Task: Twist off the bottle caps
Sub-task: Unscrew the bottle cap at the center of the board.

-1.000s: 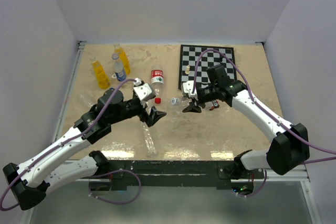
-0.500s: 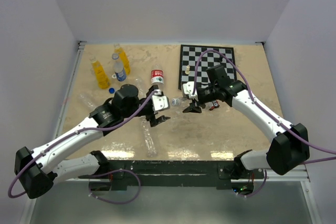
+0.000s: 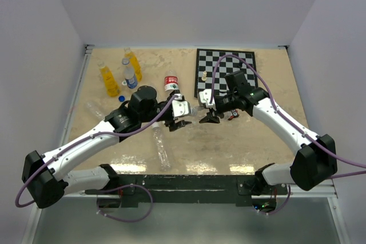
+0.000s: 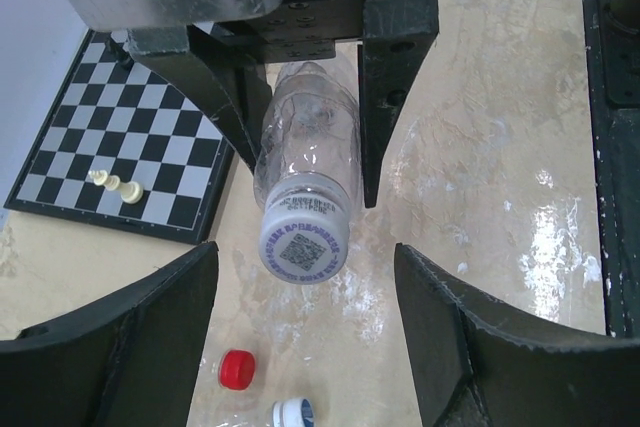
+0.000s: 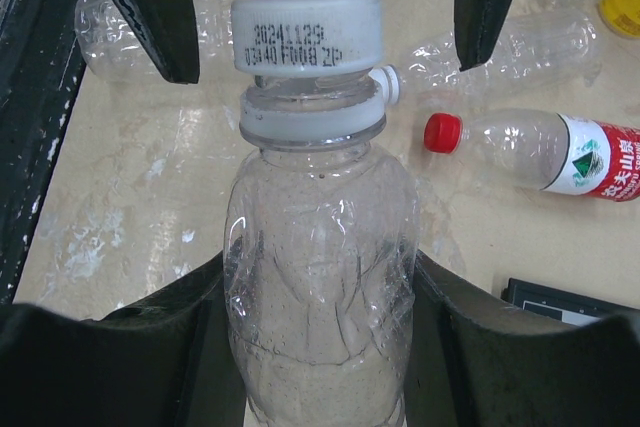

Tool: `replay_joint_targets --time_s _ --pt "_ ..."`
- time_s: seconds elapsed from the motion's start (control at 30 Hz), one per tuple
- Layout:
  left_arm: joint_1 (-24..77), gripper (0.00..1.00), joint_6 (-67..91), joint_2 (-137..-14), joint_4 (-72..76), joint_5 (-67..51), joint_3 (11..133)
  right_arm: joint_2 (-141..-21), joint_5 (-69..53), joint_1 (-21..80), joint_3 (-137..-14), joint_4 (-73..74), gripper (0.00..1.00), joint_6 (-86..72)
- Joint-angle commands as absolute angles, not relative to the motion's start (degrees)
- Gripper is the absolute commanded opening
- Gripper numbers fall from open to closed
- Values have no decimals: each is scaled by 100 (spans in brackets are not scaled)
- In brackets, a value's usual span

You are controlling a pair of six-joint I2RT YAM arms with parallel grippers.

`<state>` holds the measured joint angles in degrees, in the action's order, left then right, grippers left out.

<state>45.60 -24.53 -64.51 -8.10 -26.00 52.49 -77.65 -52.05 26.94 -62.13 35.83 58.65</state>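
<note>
My right gripper (image 5: 320, 347) is shut on the body of a clear unlabelled bottle (image 5: 320, 277), held level above the table with its neck towards the left arm. A white ribbed cap (image 5: 306, 32) is on it, with a printed code on its top (image 4: 303, 239). My left gripper (image 4: 305, 252) is open and straddles that cap, with a gap on each side. From above, the two grippers (image 3: 183, 119) (image 3: 207, 115) meet mid-table. Two orange bottles (image 3: 107, 79) (image 3: 132, 64) and a blue-labelled clear bottle (image 3: 130, 76) stand at the back left.
A red-capped bottle with a red label (image 3: 171, 83) lies behind the grippers. Its red cap (image 4: 237, 369) and a blue-and-white cap (image 4: 293, 413), both still on their bottles, lie below the left gripper. Empty clear bottles (image 3: 162, 147) (image 3: 94, 108) lie on the table. A chessboard (image 3: 226, 72) with white pieces is at the back right.
My left arm has swung right and forward until its jaws stand round the held bottle's cap, and they have narrowed a little. The right arm and bottle have not moved.
</note>
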Motion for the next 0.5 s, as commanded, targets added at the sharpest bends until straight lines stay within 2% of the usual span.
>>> replay_joint_targets --time_s 0.0,0.23,0.3,0.47 --pt "4544 73 -2338 -6504 -536 -2804 5598 -7796 -5396 2672 -6293 3604 0 5977" --pt "4544 58 -2127 -6557 -519 -2927 5625 -7796 -5396 2672 -6293 3612 0 5977" --pt "4544 48 -2074 -6600 -518 -2988 5616 -7796 -5396 2672 -6293 3621 0 5985" --pt "4544 3 -1496 -6671 -396 -2971 5599 -7805 -5396 2672 -6293 3604 0 5977"
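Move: The white cap lies between the left hand's open fingers, about 1 cm to the right of its hand point and level with it. The same cap stands some 8 cm left of the right hand, which holds its bottle. From the left hand, the red-capped bottle lies about 11 cm ahead and 10 cm left, the loose empty bottle some 13 cm back and 15 cm left, and the chessboard 23 cm ahead and 17 cm right, all roughly 18 cm below. The left fingers shut from wide open onto the white cap, coming to pinch its two sides as the hand eases under 1 cm to the right, barely lifting and tipping by only about 5 degrees. The right hand stays in place and keeps its grip on the bottle's body. ##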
